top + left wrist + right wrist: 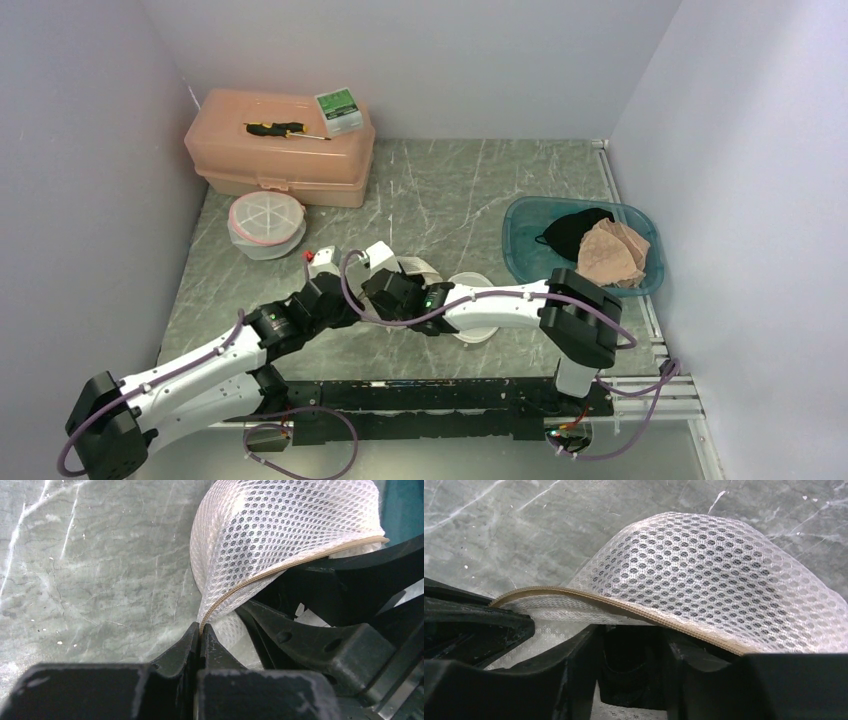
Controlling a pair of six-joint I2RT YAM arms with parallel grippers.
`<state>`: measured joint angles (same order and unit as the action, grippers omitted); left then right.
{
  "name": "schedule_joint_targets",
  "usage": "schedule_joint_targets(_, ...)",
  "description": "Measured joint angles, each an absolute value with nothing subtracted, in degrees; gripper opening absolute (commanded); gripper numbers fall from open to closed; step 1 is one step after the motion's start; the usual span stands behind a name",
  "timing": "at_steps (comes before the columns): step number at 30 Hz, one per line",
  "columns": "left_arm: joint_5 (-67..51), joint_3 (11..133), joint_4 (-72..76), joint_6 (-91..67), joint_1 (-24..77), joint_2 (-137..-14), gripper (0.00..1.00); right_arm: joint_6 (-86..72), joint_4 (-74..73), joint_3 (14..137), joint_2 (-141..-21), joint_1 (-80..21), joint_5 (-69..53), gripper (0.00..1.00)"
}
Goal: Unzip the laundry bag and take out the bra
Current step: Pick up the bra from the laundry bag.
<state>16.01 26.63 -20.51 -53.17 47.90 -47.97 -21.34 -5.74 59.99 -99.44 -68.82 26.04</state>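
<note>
The white mesh laundry bag (280, 535) lies mid-table, its tan zip edge (624, 607) parted and lifted. My left gripper (201, 626) is shut on that zip edge at the opening's end and holds the flap up. My right gripper (631, 630) reaches in under the flap. Between its two fingers (574, 650) sits a black piece of cloth, the bra (631, 672), which fills the gap and touches both inner faces. One right finger (310, 630) shows in the left wrist view beneath the mesh. From the top view both wrists meet over the bag (470, 292).
A teal bin (520, 250) at the right holds a black garment (575, 230) and beige ones (612, 255). Back left stands a peach toolbox (280, 160) with a screwdriver (280, 129) and a green box (339, 110) on top. In front of the toolbox is a round lidded container (265, 222).
</note>
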Motion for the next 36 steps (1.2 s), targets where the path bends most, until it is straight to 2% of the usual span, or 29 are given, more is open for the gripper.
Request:
schedule_joint_targets(5,16.0,26.6,-20.5,-53.3,47.9,-47.7,0.03,-21.4,-5.7,59.9,-99.0,-68.9,26.7,0.15)
schedule_joint_targets(9,16.0,26.6,-20.5,-53.3,47.9,-47.6,0.03,-21.5,-5.5,58.5,-96.8,-68.9,26.8,0.01)
schedule_joint_targets(18,16.1,26.6,-20.9,-53.5,47.9,-46.3,0.03,-22.2,-5.3,54.3,-89.5,-68.9,26.2,0.0)
schedule_joint_targets(29,16.6,26.7,-20.3,-53.7,48.0,-47.5,0.03,-21.5,0.7,42.9,-71.2,-67.2,14.9,0.0)
schedule_joint_targets(36,16.7,27.7,-19.6,-53.7,48.1,-49.2,0.03,-17.6,4.9,36.4,-65.1,-67.0,8.2,0.0)
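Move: The bra lies in the open laundry bag between the right hand's open fingers, its middle about 2 cm to the right and 2 cm below. The bag's middle is some 3 cm right and 3 cm below that hand; its opened round lid lies about 17 cm right, 3 cm back and 5 cm below. From the left hand, already pinching the zipper edge, the bra is about 6 cm right, 2 cm ahead and 4 cm below. Shutting on the black bra, the right fingers pinch it and draw it up about 8 cm out of the bag's depth, drifting right, then also back towards the base some 6 cm. The wrist rolls left side up about 20 degrees and turns a little counter-clockwise. The left hand stays nearly in place, still gripping the zipper edge. ##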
